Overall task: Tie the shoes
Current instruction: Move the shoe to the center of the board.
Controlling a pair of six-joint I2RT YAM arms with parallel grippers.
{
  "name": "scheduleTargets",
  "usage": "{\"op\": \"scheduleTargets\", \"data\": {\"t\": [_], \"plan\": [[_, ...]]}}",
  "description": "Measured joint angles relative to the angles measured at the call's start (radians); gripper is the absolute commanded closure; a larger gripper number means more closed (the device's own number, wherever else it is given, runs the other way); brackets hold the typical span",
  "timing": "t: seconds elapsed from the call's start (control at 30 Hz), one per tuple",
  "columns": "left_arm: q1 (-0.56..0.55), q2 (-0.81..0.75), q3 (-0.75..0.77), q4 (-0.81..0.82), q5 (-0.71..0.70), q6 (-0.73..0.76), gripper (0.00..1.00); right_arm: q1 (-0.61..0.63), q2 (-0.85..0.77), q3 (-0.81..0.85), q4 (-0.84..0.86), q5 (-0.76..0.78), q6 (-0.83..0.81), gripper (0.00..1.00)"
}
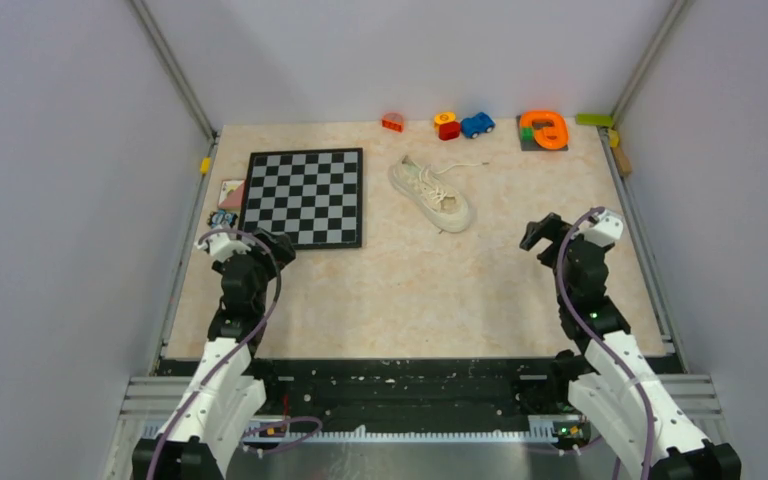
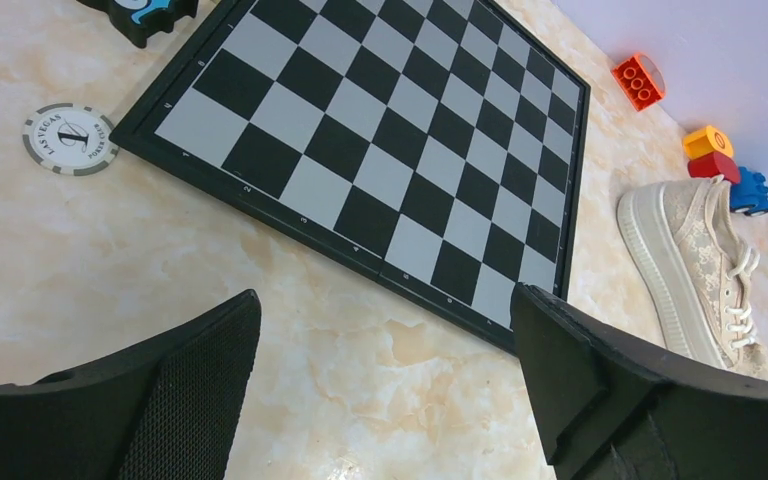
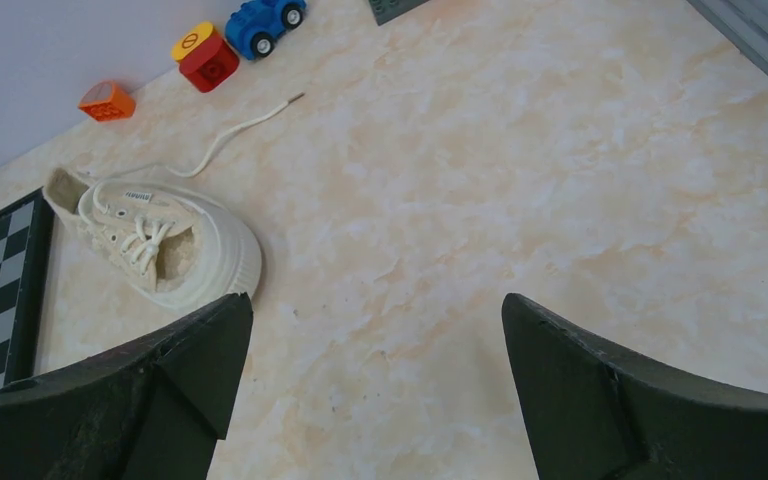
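The shoe [image 1: 430, 195], a cream low-top sneaker, lies on the marble table right of the chessboard, toe toward the near right. Its white laces are loose, and one lace [image 1: 465, 166] trails to the right. In the left wrist view the shoe [image 2: 695, 270] shows at the right edge. In the right wrist view the shoe [image 3: 155, 245] lies at the left, with its lace [image 3: 245, 125] running away from it. My left gripper [image 1: 275, 243] [image 2: 385, 295] hovers open by the board's near-left corner, holding nothing. My right gripper [image 1: 543, 232] [image 3: 376, 298] stands open right of the shoe, also holding nothing.
The chessboard [image 1: 305, 196] lies at the left, with a poker chip [image 2: 69, 138] and cards [image 1: 230, 192] beside it. Along the back wall sit an orange brick [image 1: 392, 122], a yellow-red block [image 1: 446, 124], a blue car [image 1: 477, 124] and an orange ring on a grey plate [image 1: 543, 130].
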Motion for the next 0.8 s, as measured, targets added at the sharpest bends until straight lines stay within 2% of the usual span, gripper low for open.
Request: {"op": "scheduleTargets", "data": {"t": [0.2, 0.37, 0.53, 0.73, 0.8], "plan": [[0.0, -0.003, -0.004, 0.01, 0.006, -0.006, 0.02, 0.0, 0.002, -0.006, 0.02, -0.005, 0.001, 0.01], [0.0, 0.003, -0.037, 0.087, 0.133, 0.015, 0.03, 0.0, 0.05, -0.026, 0.093, -0.121, -0.008, 0.01], [0.0, 0.075, -0.039, 0.154, 0.259, 0.025, 0.06, 0.0, 0.256, 0.065, 0.09, -0.259, -0.029, 0.01], [0.0, 0.153, -0.031, 0.179, 0.4, 0.031, 0.07, 0.012, 0.552, 0.311, 0.098, -0.393, -0.025, 0.01], [0.0, 0.175, -0.03, 0.199, 0.447, 0.03, 0.08, 0.035, 0.66, 0.422, 0.078, -0.39, -0.029, 0.05]]}}
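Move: The shoe lies about 19 cm ahead and 23 cm to the left of the right gripper, some 13 cm below it; the blue toy car stands about 42 cm ahead and 11 cm left of that gripper. From the left gripper the shoe is roughly 19 cm ahead and 33 cm to the right, about 10 cm below; the checkered board's middle is some 19 cm straight ahead of the left gripper, a little lower. Swing both open grippers in towards the shoe. Send the right one left and then increasingly forward, about 10 cm each way, dipping briefly by 2 cm, turning counter-clockwise and tipping its fingers a little down. Bring the left one some 8 cm right, just short of the board's near edge, sinking slightly and turning clockwise about 25 degrees. Touch nothing yet. ##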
